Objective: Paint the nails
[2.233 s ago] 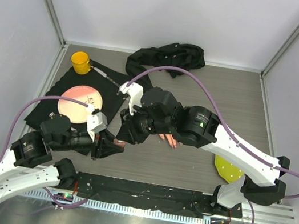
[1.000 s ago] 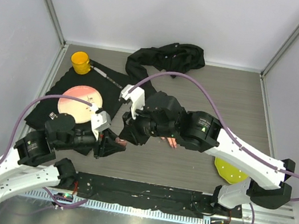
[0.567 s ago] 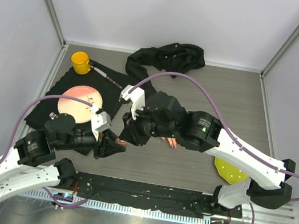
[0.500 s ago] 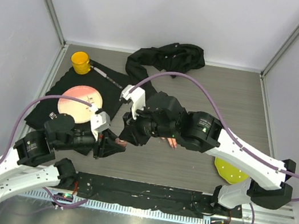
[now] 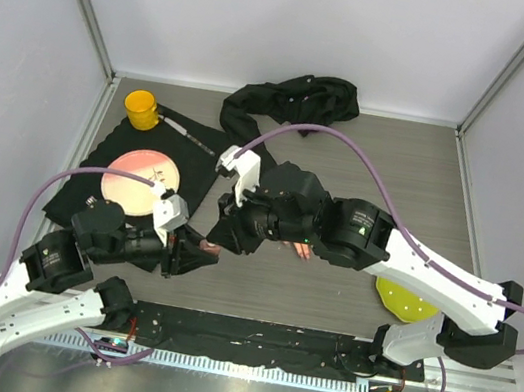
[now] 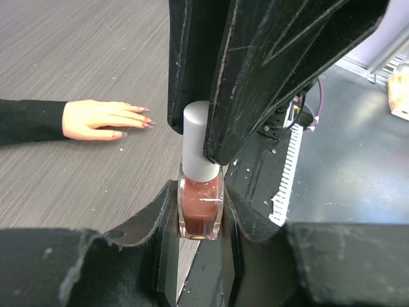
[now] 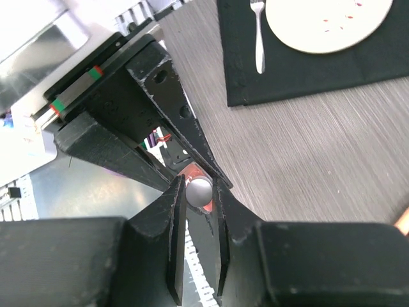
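In the left wrist view my left gripper (image 6: 200,214) is shut on a small glass polish bottle (image 6: 200,210) of reddish-brown polish, held upright. Coming from above, my right gripper (image 7: 198,192) is shut on the bottle's white cap (image 6: 199,142). The mannequin hand (image 6: 96,119) lies flat on the wooden table, left of the bottle, and its pinkish-red nails (image 6: 147,121) point toward the grippers. From above, both grippers meet at the bottle (image 5: 208,245), and the right arm hides all of the hand (image 5: 299,248) except the fingers.
A black mat (image 5: 79,194) carries a pink plate (image 5: 141,182) and a fork (image 7: 258,32). A yellow cup (image 5: 141,108) stands at the back left, and the black sleeve (image 5: 294,100) is bunched at the back. A yellow disc (image 5: 399,296) lies under the right arm.
Both grips hold as before. The right wrist has shifted slightly to the right and the left wrist slightly to the left; the bottle stays between them.
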Robot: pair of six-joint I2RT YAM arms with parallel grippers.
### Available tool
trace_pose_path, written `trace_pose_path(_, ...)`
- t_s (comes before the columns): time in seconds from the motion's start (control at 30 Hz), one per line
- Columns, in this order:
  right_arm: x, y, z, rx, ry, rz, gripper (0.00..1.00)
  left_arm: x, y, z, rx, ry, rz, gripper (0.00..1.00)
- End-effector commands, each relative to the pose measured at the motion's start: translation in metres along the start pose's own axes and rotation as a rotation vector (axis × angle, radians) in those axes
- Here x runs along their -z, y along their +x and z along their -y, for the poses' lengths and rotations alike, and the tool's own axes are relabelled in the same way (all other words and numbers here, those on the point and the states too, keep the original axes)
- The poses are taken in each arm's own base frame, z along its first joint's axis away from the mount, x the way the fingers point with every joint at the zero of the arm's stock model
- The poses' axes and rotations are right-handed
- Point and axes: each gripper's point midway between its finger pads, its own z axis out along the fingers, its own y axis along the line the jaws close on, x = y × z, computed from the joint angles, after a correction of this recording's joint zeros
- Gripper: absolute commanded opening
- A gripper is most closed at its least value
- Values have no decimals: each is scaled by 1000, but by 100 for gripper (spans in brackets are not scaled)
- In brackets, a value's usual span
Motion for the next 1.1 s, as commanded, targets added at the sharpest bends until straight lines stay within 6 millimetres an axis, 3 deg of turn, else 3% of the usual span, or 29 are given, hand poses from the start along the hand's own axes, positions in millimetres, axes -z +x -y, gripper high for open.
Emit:
trace_pose_path(0.0, 30, -27, -28, 106, -169, 142, 1, 1, -6, 11, -6, 62, 27, 0)
trace_pose_path(0.17, 37, 15, -73, 356, -542, 68, 1, 7, -5, 56, -6, 326, 4, 0)
trace_pose_path(0.27, 38, 29, -75, 471, -608, 63, 1, 14, -7, 73, -8, 429, 6, 0)
trace_pose_path(0.47, 34, 26, -77, 521, -632, 34, 1, 20, -7, 82, -18, 482, 21, 0)
trace_pose_path(0.63, 27, 20, -71, 465, -567, 27, 1, 16, -6, 69, -20, 404, 21, 0)
trace_pose_path(0.67, 21, 15, -61, 438, -489, 29, 12, 14, -7, 64, -20, 369, 26, 0)
trace_pose_path(0.7, 19, 12, -55, 383, -435, 28, 43, 11, -10, 52, -19, 293, 44, 0)
trace_pose_path(0.77, 19, -1, -38, 314, -301, 67, 61, 12, -11, 37, -30, 202, 65, 0)
trace_pose_path(0.8, 15, -4, -21, 241, -186, 79, 75, 12, -13, 30, -34, 153, 80, 0)
trace_pose_path(0.83, 17, -8, -14, 211, -137, 95, 79, 12, -17, 6, -29, 17, 107, 0)
trace_pose_path(0.93, 28, -21, 5, 95, -3, 168, 86, 22, -24, -14, -47, -113, 151, 0)
trace_pose_path(1.07, 35, -36, 16, -38, 81, 251, 87, 30, -31, -17, -57, -138, 203, 0)
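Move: Both hands hold the nail polish: the left fingers pinch the bottle, and its white cap stands about 4 cm above them, level fore and aft and about 1 cm to their right. The cap already sits in the right fingers, the bottle roughly 4 cm below that hand and 1 cm to its left. From the left hand the mannequin hand lies about 17 cm ahead, 16 cm right and 27 cm down; the plate some 22 cm ahead, 22 cm left, equally low. Swing both grippers back together about 7.5 cm, keeping bottle and cap pinched, the left wrist turning clockwise and the right counter-clockwise by nearly 40 degrees. Then open the right fingers wide to let go of the cap while both hands swing forward again almost to where they began, the left ending slightly up and left with the bottle, the right drawing a little to its right, clear of the cap. ##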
